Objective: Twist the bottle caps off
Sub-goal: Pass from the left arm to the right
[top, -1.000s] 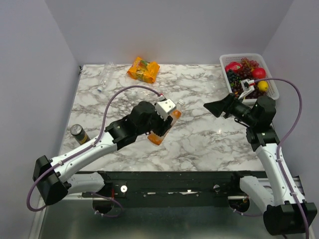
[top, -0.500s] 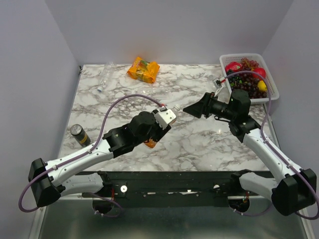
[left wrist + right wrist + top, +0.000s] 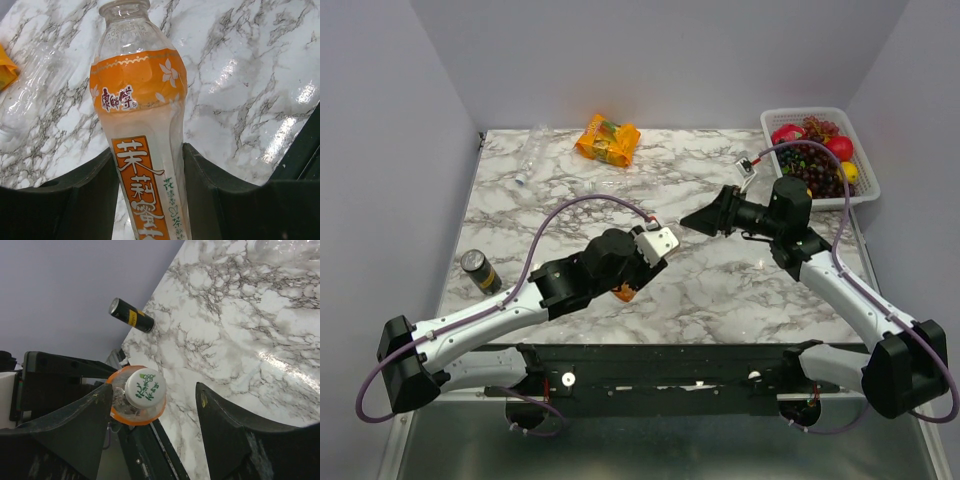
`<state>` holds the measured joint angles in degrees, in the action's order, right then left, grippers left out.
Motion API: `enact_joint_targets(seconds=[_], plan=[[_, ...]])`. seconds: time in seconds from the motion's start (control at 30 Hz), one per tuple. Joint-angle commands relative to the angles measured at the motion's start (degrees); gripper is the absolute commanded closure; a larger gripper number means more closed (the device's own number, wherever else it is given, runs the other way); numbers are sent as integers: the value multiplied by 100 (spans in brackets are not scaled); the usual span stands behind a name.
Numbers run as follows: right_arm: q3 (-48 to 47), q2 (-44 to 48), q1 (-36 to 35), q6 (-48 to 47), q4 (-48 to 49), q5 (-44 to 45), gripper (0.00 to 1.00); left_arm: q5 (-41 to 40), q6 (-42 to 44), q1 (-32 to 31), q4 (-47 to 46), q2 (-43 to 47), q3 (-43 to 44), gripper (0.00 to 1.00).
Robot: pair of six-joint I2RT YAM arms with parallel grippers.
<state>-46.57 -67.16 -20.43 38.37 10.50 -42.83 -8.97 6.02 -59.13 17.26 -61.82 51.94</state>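
An orange-labelled bottle [image 3: 135,90] is held off the table, my left gripper [image 3: 148,150] shut on its lower body; from above only its orange end [image 3: 623,291] shows under the left wrist. Its white cap [image 3: 145,387], printed with green characters, points at the right wrist camera. My right gripper [image 3: 154,390] is open, and the cap lies between its fingers, nearer the left one, with a gap on both sides. In the top view the right gripper [image 3: 705,220] sits just right of the left gripper [image 3: 642,262]. A clear bottle [image 3: 528,155] lies at the back left.
An orange snack packet [image 3: 607,139] lies at the back centre. A dark can [image 3: 477,268] stands near the left edge. A white basket [image 3: 820,115] of fruit occupies the back right corner. Another clear bottle [image 3: 30,90] lies on the marble behind the held one.
The right arm has swung left from the basket until its fingers flank the bottle's cap, and they have narrowed somewhat. The left arm has held the bottle nearly still.
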Motion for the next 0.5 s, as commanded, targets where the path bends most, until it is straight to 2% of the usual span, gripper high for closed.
enact_joint_targets(seconds=[0.0, 0.07, 0.13, 0.23, 0.27, 0.33, 0.37, 0.4, 0.43, 0.47], plan=[[-72, -87, -128, 118, 400, -349, 29, 133, 66, -81, -65, -31, 17, 48], [-72, -105, -146, 83, 400, -402, 38, 115, 66, -89, -47, -58, 35, 48], [-72, -122, -181, 57, 382, -463, 41, 89, 75, -90, -38, -49, 35, 48], [-54, -149, -199, 4, 374, -542, 51, 89, 75, -90, -56, -32, 18, 48], [-46, -149, -207, -14, 365, -577, 62, 71, 75, -98, -56, -32, 18, 48], [-19, -140, -216, -14, 382, -656, 72, 36, 66, -98, -56, -49, 26, 47], [-2, -131, -216, -5, 400, -700, 82, 45, 57, -98, -56, -58, 26, 46], [51, -105, -216, -5, 417, -709, 88, 36, 57, -98, -56, -67, 26, 45], [77, -61, -216, -5, 435, -692, 93, 45, 40, -98, -56, -67, 26, 42], [104, -35, -216, -40, 453, -683, 99, 36, 13, -98, -47, -75, 44, 28]])
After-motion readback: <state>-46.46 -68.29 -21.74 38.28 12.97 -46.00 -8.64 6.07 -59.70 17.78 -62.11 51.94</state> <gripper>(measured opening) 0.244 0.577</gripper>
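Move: The white cap of the orange-labelled bottle sits just off the open right fingers: some 2 cm to that hand's left, 1 cm back and about level with it. From the left hand, which already grips the bottle's body, this cap lies roughly 6 cm ahead, 8 cm to the right and 5 cm higher. From the right hand, a clear bottle lies about 28 cm ahead, 22 cm left and 24 cm below; the fruit basket stands some 36 cm ahead, 34 cm right and 20 cm below. The cap is taken between the right hand's two fingertips: that hand eases left and back about 1.5 cm in all to centre on the cap, turning barely five degrees counter-clockwise, and closes from wide open to about a quarter, pinching the cap by its sides. The left hand holds nearly still and keeps its grip on the bottle's body, mouth end offered to the right. ##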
